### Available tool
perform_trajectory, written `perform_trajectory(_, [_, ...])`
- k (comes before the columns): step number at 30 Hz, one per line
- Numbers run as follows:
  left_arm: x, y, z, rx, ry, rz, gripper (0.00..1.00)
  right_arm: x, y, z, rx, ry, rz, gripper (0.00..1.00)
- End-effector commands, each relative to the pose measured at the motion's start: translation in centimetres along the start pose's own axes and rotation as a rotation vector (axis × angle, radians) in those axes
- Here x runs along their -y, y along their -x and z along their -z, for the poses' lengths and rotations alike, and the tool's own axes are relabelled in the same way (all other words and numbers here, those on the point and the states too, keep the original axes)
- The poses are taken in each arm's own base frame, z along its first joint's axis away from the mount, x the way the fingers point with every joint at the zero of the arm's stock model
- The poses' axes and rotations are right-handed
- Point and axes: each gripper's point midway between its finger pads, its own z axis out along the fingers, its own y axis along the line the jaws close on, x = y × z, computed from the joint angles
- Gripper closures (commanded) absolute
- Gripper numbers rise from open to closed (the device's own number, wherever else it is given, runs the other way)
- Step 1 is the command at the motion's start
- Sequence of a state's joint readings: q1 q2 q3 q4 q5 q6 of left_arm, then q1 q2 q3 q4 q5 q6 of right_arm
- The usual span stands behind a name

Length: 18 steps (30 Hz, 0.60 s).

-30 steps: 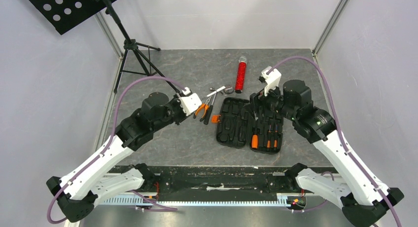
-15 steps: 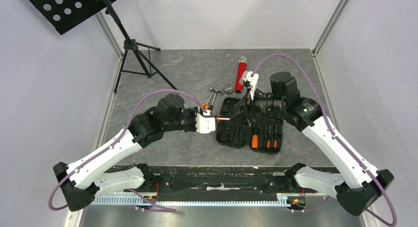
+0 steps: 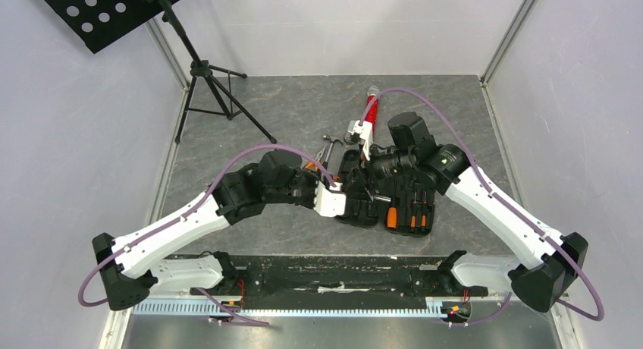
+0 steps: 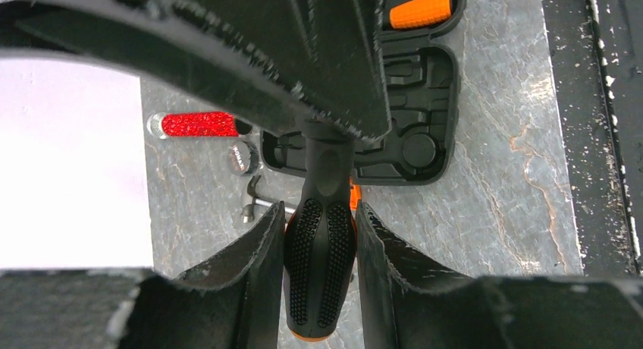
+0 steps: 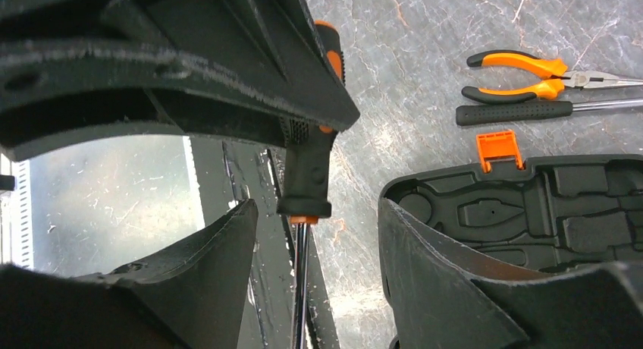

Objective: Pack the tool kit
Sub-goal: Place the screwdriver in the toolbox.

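The tool kit's black case (image 3: pixel 402 205) lies open in the middle of the table, with orange-and-black screwdrivers (image 3: pixel 410 214) in its right half. My left gripper (image 4: pixel 320 212) is shut on the dotted black handle of a screwdriver (image 4: pixel 319 250), held just left of the case (image 4: pixel 425 83). My right gripper (image 5: pixel 317 205) is open. The same screwdriver (image 5: pixel 307 174) points its steel shaft (image 5: pixel 301 288) down between the right gripper's fingers without touching them. In the top view the left gripper (image 3: pixel 347 191) and the right gripper (image 3: pixel 364 174) meet over the case's left half.
Orange-handled pliers (image 5: pixel 523 64) and a black-handled tool (image 5: pixel 515 112) lie beside the case's orange latch (image 5: pixel 499 148). A small hammer (image 4: pixel 254 201), a round metal piece (image 4: pixel 243 158) and a red tube (image 3: pixel 370 110) lie behind the case. A black tripod stand (image 3: pixel 212 83) is at the back left.
My left arm has swung right and nearer, carrying the screwdriver to the case. My right arm has moved left over the case, and its jaws have narrowed around the shaft.
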<state>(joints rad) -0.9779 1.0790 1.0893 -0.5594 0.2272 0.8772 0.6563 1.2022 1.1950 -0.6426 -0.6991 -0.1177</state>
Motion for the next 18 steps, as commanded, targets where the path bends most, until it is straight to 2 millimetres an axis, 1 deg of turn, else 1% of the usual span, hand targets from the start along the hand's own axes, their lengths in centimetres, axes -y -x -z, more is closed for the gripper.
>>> perform_trajectory(1, [-1.2,2.3,0.2,0.046,0.02,-0.08,0.98,-0.2,1.4,-0.2,0.013,0.01,0.026,0.38])
perform_trajectory(9, [-0.5,3.4,-0.5,0.063,-0.001,-0.107,0.98,-0.7,0.5,-1.5,-0.027,0.042,0.014,0.4])
perform_trajectory(12, [-0.3,3.6,-0.8,0.07,-0.008,-0.113,0.98,-0.5,0.3,-1.8,-0.036,0.037,0.011,0.43])
perform_trajectory(13, [-0.3,3.6,-0.9,0.07,-0.011,-0.115,0.98,-0.5,0.3,-1.8,-0.037,0.034,0.011,0.47])
perform_trajectory(14, [-0.2,3.6,-1.0,0.068,-0.013,-0.114,0.98,-0.5,0.2,-1.7,-0.038,0.034,0.013,0.53])
perform_trajectory(16, [-0.1,3.4,-1.1,0.063,-0.017,-0.116,0.98,-0.3,0.1,-1.7,-0.042,0.024,0.012,0.71])
perform_trajectory(18, [-0.1,3.1,-1.2,0.052,-0.011,-0.116,0.98,0.0,-0.2,-1.7,-0.052,0.007,0.007,0.93])
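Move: The left gripper holds the screwdriver by its handle; the empty right gripper waits about 8 cm to its right, 2 cm nearer the base and 1 cm higher. From the right gripper, the screwdriver neck is roughly 3 cm to the left, 1 cm ahead and 1 cm below. The open toolbox's middle lies some 10 cm ahead of the right gripper, 8 cm to its right and 23 cm below. Slide the right gripper about 3 cm nearer the screwdriver's handle, taking it down some 2 cm and a little left and back, then close its fingers late to pinch the neck just above the orange ring. Meanwhile, with the left gripper keeping its grip on the handle, ease it right, back and slightly down, bringing the neck in between the right fingers. ##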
